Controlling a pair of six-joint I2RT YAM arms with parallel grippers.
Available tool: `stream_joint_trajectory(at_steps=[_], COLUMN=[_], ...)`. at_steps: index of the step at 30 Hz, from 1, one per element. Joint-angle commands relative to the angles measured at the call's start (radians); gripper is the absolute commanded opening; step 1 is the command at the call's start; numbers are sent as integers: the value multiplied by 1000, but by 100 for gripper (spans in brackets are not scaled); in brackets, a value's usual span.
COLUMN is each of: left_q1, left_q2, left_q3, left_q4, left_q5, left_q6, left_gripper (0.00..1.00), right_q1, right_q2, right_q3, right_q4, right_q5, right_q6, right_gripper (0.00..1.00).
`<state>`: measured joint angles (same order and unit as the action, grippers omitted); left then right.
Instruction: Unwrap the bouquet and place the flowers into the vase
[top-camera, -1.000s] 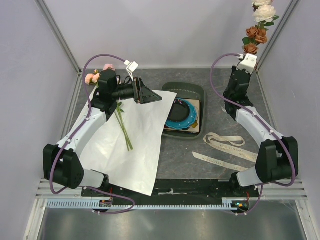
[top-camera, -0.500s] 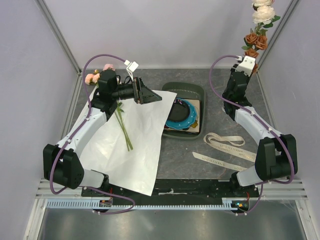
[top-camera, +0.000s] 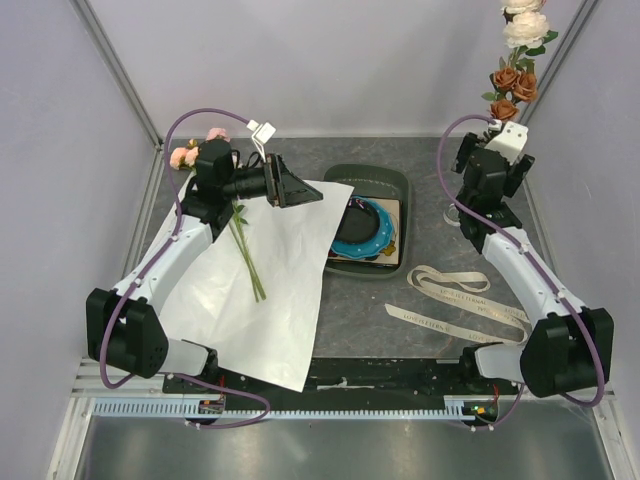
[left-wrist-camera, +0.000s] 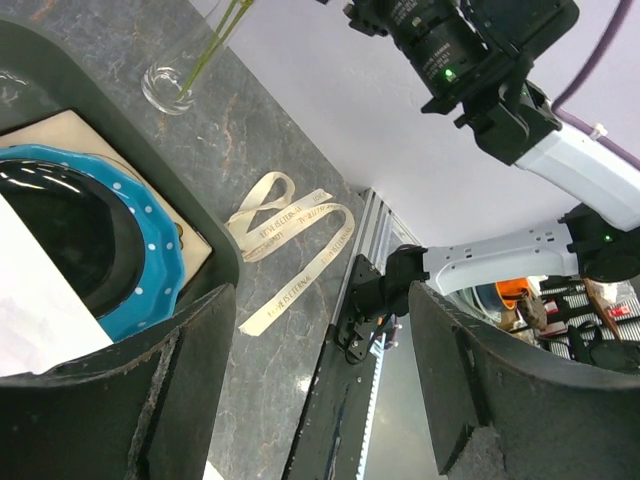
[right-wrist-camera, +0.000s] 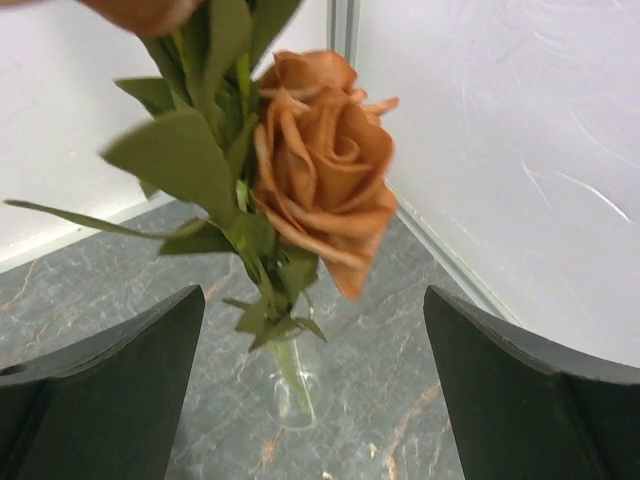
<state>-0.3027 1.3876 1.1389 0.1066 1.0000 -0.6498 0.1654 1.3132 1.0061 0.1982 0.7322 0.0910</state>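
Peach and cream flowers (top-camera: 512, 80) stand upright in the clear vase (right-wrist-camera: 295, 385) at the back right; its base (top-camera: 453, 213) shows beside my right arm. In the right wrist view an orange rose (right-wrist-camera: 322, 170) hangs over the vase, and my right gripper (right-wrist-camera: 315, 395) is open around it, touching nothing. The white paper wrap (top-camera: 260, 300) lies unfolded flat on the left with a green stem (top-camera: 246, 252) on it. Pink blooms (top-camera: 190, 153) lie behind my left arm. My left gripper (top-camera: 293, 186) hovers open and empty over the paper's far edge.
A dark green tray (top-camera: 392, 180) holding a blue-rimmed black plate (top-camera: 362, 230) sits mid-table. The cream ribbon (top-camera: 460, 292) lies loose on the grey tabletop at the right front. Enclosure walls and metal frame posts stand close on both sides.
My right gripper has opened and let go of the flower stems, then drawn back slightly to the right. The flowers stay standing in the vase. The left arm has not moved.
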Motion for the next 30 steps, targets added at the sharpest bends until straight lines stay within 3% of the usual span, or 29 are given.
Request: stream_joint_trajectory(at_steps=[1, 4, 7, 8, 11, 16, 18, 22, 30], left_q1=[23, 49, 73, 83, 158, 352, 401, 439, 438], left_q2=[-19, -27, -19, -10, 14, 118, 192, 278, 352], left_q3=[12, 42, 117, 140, 150, 76, 68, 100, 91], left_q4=[-19, -158, -342, -446, -545, -496, -482, -476, -441], left_q5=[-1, -89, -353, -538, -792, -770, -727, -718, -716], left_q6=[10, 85, 165, 165, 107, -20, -22, 21, 70], left_gripper=[77, 77, 76, 76, 77, 76, 69, 55, 36], right_q1=[-4, -3, -3, -3, -3, 37, 81, 271, 520], right_q2=[-83, -144, -231, -256, -354, -485, -505, -480, -379], right_q3=[12, -9, -35, -56, -109, -191, -207, -248, -254], right_q4=[-196, -318, -410, -428, -503, -539, -548, -516, -431], right_q5=[0, -1, -56, -77, -123, -374, -399, -416, -413], right_q6=[114, 133, 176, 185, 220, 242, 256, 303, 340], right_gripper=[98, 98, 98, 98, 98, 98, 98, 98, 98])
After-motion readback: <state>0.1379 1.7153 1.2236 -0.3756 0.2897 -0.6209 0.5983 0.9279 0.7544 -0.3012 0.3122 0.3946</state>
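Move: The left hand is bound for the flower stems on the white paper, about 14 cm ahead, 24 cm to its left and 30 cm below; the blooms lie some 25 cm beyond those stems and 8 cm farther left. The tray is about 13 cm ahead of that hand and 15 cm right. For the right hand the stems are roughly 66 cm left and 3 cm ahead, the tray 30 cm left and about level, and the vase 7 cm ahead, 21 cm below. With its fingers already wide open, the right hand backs some 10 cm away from the stem standing in the vase, then swings left about 19 cm and down towards the tray, turning counter-clockwise some 40 degrees. The left hand sweeps left about 25 cm and forward, then sinks 20 cm over the stems, swinging counter-clockwise to point forward and down while its fingers close partway; no touch can be seen. ##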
